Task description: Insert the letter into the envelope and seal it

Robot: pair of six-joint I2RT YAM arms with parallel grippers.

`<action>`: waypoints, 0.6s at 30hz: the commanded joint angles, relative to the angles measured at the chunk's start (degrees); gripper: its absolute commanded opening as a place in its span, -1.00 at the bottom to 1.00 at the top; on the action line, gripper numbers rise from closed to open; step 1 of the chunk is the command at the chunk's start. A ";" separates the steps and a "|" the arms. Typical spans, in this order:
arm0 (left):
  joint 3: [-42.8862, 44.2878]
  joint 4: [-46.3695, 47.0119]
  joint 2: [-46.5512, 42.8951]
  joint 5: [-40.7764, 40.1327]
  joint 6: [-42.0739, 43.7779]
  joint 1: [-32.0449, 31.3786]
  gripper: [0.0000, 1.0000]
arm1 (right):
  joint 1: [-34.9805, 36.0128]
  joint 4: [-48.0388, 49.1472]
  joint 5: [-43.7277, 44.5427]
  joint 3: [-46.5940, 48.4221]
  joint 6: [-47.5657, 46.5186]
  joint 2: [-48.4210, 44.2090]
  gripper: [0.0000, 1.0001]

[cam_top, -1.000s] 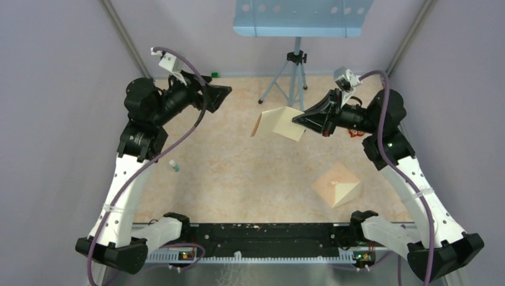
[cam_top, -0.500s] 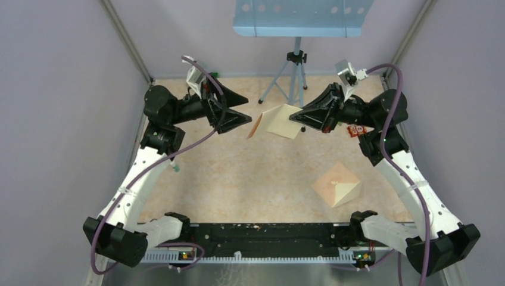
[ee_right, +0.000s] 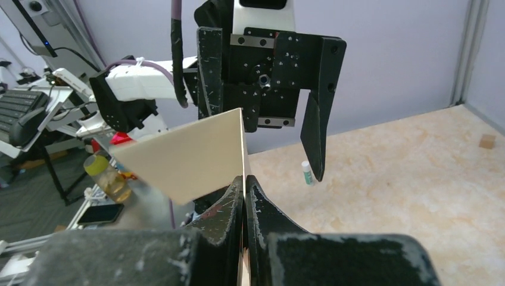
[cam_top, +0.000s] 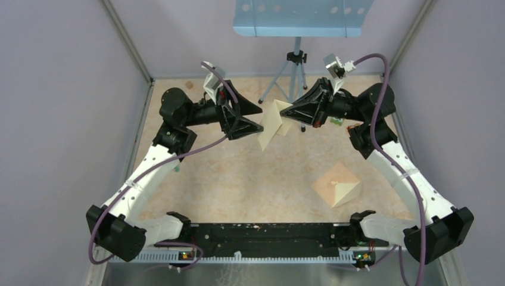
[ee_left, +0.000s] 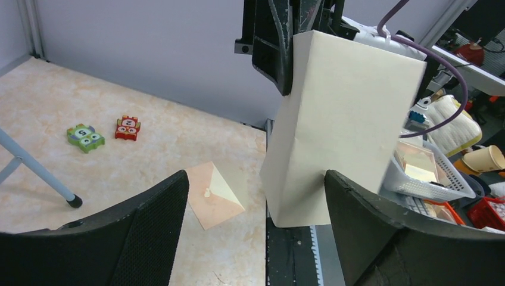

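Observation:
The letter (cam_top: 271, 122), a folded cream sheet, hangs in the air above the far middle of the table. My right gripper (cam_top: 287, 113) is shut on its upper edge, and the jaws (ee_right: 245, 179) pinch the sheet (ee_right: 190, 155) edge-on. My left gripper (cam_top: 255, 119) stands open, facing the right one. In the left wrist view the letter's (ee_left: 345, 131) lower part sits between the fingers (ee_left: 149, 232), close to the right-hand one; whether it touches I cannot tell. The pinkish-tan envelope (cam_top: 336, 185) lies flat on the table at the near right, its flap open (ee_left: 214, 193).
A tripod (cam_top: 292, 77) stands at the back centre under a blue perforated shelf (cam_top: 301, 15). Two small toy figures, green (ee_left: 86, 137) and red (ee_left: 127, 127), lie at the back right. A glue stick (ee_right: 305, 173) lies on the left, and a small wooden block (ee_right: 487, 140) at the back left.
The left arm swung right until its open jaws reached the letter. The right gripper shifted left and turned the letter, which now hangs more edge-on.

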 commanded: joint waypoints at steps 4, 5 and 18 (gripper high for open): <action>-1.10 3.78 0.67 -0.98 -0.81 -1.06 0.69 | 3.19 4.26 1.50 3.75 1.71 3.04 -1.00; -1.30 4.41 0.63 -0.85 -1.12 -1.10 0.66 | 3.33 4.21 1.67 3.80 1.65 3.20 -1.00; -3.56 7.57 -0.67 1.62 -2.82 -1.15 -0.12 | 3.71 1.62 1.71 6.15 0.38 4.76 -1.00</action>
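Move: The letter is already folded into a V and pinched at its upper crease by the right hand. Its middle lies about 3 cm left of that hand and 3 cm back. From the open left hand the letter is some 4 cm to the right and 1 cm back, roughly level. From the right hand, the envelope lies on the table about 17 cm right, level fore-and-aft, 43 cm below; the tripod foot is 24 cm ahead, 3 cm right, equally low. The left hand's rear finger bears on the letter's near flap, swinging it forward as the fingers close from nearly wide open to about half, with the letter's free edge between them; that hand itself only sinks about 1 cm. The right hand keeps its pinch and carries the letter some 2 cm left towards those fingers, drifting slightly forward, then steadies. ##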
